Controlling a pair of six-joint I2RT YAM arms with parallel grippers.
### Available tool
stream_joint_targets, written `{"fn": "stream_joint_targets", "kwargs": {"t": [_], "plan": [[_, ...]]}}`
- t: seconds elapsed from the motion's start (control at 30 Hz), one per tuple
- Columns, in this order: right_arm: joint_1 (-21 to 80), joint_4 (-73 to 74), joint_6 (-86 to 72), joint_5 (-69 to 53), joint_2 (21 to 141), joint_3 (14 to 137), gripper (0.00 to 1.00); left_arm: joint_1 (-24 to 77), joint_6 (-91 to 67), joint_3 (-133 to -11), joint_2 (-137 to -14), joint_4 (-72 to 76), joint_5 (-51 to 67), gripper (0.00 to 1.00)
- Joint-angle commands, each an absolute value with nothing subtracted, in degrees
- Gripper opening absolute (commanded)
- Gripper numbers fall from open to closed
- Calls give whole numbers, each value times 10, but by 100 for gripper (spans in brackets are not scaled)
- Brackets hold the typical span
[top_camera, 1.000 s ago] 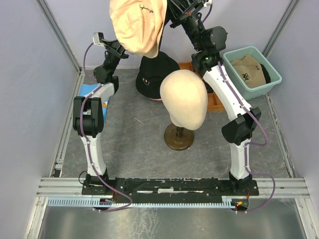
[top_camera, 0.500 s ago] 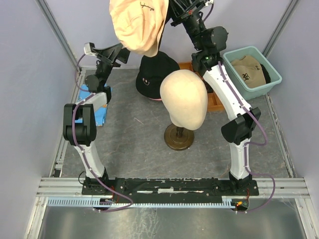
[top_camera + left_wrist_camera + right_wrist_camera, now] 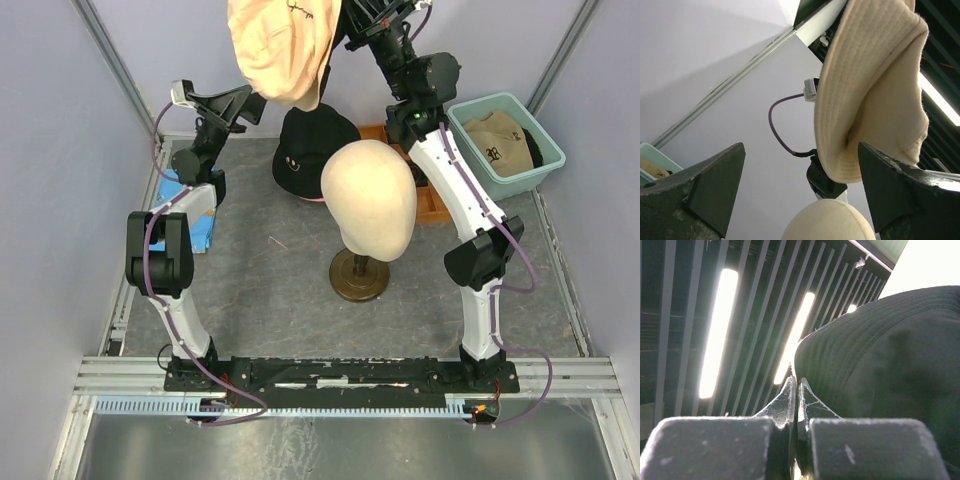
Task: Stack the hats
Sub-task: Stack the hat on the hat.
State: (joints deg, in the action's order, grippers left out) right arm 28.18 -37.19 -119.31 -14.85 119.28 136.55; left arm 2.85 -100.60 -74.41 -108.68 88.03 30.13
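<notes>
A pale pink-beige bucket hat (image 3: 280, 45) hangs high above the back of the table, and my right gripper (image 3: 352, 22) is shut on its brim. In the right wrist view the pinched fabric (image 3: 880, 365) looks dark against the ceiling lights, beside the shut right gripper (image 3: 797, 382). My left gripper (image 3: 245, 105) stands open just left of the hanging hat. The hat's brim (image 3: 875, 85) hangs close by its right finger without touching it. A black hat (image 3: 310, 150) lies on the table behind the mannequin head. A tan cap (image 3: 500, 140) sits in the teal tub.
The cream mannequin head (image 3: 368, 200) on its brown stand (image 3: 358, 275) is mid-table, and shows low in the left wrist view (image 3: 827, 222). The teal tub (image 3: 545, 165) is at the back right beside a brown wooden tray (image 3: 432, 205). A blue object (image 3: 195, 228) lies by the left wall.
My left arm has folded leftward and turned its open gripper to the right, toward the hanging hat. The hat has shifted slightly right and up with the right gripper.
</notes>
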Motion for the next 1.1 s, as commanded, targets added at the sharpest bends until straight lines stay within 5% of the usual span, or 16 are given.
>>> {"fn": "stream_joint_targets", "kwargs": {"t": [0.0,0.63,0.73,0.9,1.07], "plan": [[280,-407,-1282,-138,1181,1370,0,39,-977,-772,-1062,991,303,99],[272,-408,-1291,-139,1177,1350,0,89,-988,-886,-1138,992,280,96],[265,-408,-1292,-138,1177,1347,0,89,-988,-879,-1136,992,276,85],[238,-426,-1306,-140,1177,1326,0,78,-986,-861,-1131,992,274,41],[199,-446,-1324,-148,1181,1288,0,58,-987,-849,-1129,992,275,30]]}}
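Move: The peach hat's middle hangs about 12 cm right of the open left hand, 13 cm above and 2 cm back. From that hand the black hat lies some 18 cm ahead, 16 cm right and 38 cm below; the mannequin head 19 cm back, 28 cm right and 12 cm below. The right hand holds the peach hat; from it the black hat is 25 cm ahead, 13 cm left and 61 cm below. Rightward and up towards the hanging brim of the peach hat, the left hand first travels about 5 cm, drawing slightly back before it recovers, then eases down and left a little as its open fingers close most of the way around the brim edge. The right hand, still shut on the hat, sinks slightly, then speeds up forward, down and right, some 5 cm forward in all. ##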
